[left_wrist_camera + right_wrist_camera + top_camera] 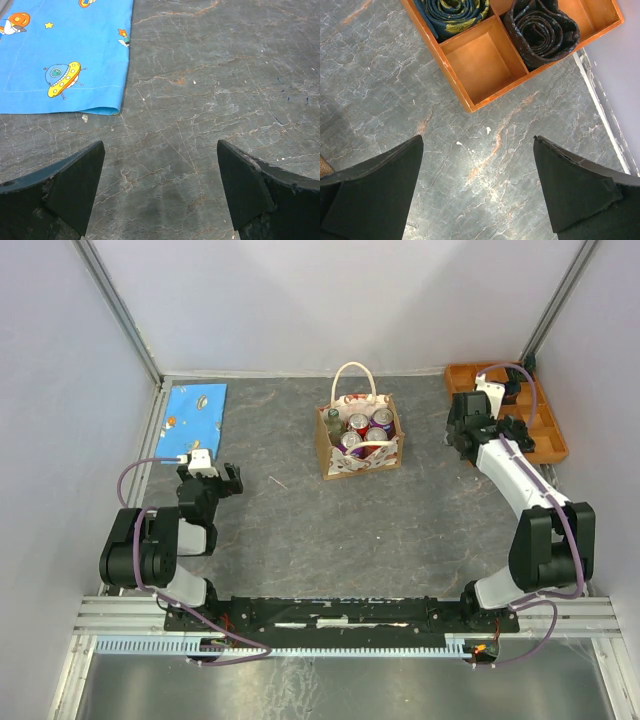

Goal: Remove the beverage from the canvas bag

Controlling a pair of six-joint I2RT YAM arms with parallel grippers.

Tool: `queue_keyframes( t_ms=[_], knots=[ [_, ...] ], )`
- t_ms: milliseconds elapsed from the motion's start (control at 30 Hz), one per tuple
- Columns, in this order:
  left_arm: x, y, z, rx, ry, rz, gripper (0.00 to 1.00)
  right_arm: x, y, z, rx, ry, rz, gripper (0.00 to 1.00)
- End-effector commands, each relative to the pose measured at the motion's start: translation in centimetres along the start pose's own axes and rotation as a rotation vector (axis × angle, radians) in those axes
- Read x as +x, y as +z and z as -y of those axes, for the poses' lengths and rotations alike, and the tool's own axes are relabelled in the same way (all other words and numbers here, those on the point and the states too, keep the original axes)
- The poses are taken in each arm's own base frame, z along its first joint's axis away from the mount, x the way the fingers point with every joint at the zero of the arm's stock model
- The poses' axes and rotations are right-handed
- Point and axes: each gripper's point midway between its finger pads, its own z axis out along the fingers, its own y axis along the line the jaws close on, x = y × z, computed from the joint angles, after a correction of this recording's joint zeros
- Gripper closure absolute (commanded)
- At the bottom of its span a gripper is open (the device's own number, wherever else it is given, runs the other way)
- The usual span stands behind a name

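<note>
The canvas bag (338, 452) stands upright at the middle back of the table, its cream handle looped above it. Inside stand several purple and red cans (381, 421) and a small greenish bottle (333, 419). My left gripper (229, 480) is open and empty, low over the bare table well left of the bag; in the left wrist view (160, 165) only grey tabletop lies between its jaws. My right gripper (462, 432) is open and empty to the right of the bag, and the right wrist view (477, 160) shows bare table between its jaws.
A blue cartoon-print cloth (195, 413) lies flat at the back left and also shows in the left wrist view (65, 55). An orange compartment tray (552, 440) holding rolled ties (540, 30) sits at the back right, close to my right gripper. Walls enclose the table.
</note>
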Motion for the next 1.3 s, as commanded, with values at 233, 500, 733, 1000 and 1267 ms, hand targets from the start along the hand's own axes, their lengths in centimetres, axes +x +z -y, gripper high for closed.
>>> queue_keyframes(
  t_ms=[233,500,733,1000,1267],
  knots=[
    [-1.8,0.6,0.1,0.006,0.044,0.057,0.01,-2.5,-2.6,1.3,-0.015,0.048,0.083,0.01],
    [-1.9,0.6,0.1,0.005,0.044,0.058,0.01,-4.4,-4.1,0.9,-0.081,0.077,0.138,0.01],
    [-1.9,0.6,0.0,0.005,0.044,0.059,0.01,-7.3,-7.6,-3.0,-0.307,0.09,0.238,0.02],
    [-1.8,0.6,0.0,0.005,0.044,0.058,0.01,-10.3,-13.4,-11.6,-0.592,-0.011,0.336,0.41],
    [-1.8,0.6,0.0,0.005,0.044,0.058,0.01,-9.1,-15.8,-20.9,-0.826,-0.134,0.305,0.84]
  ],
)
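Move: From the right hand, the front-right red can in the canvas bag lies about 22 cm to the left, 7 cm ahead and 9 cm below. The bag's middle is some 26 cm left and 9 cm ahead; the green bottle, at its far left, is about 32 cm left and 11 cm ahead. The blue rolled tie in the tray sits roughly 14 cm ahead and 5 cm right. From the left hand, that can is some 38 cm right and 9 cm ahead. Leftward and climbing, after a slow lift of some 3 cm almost on the spot, the empty right hand leaves the tray side and speeds about 20 cm left towards the bag, ending roughly 11 cm higher and slightly farther out. It swings some 35 degrees counter-clockwise to point straight ahead, tips its fingers up a little, and narrows them from wide open to nearly shut above the bag's right side. ##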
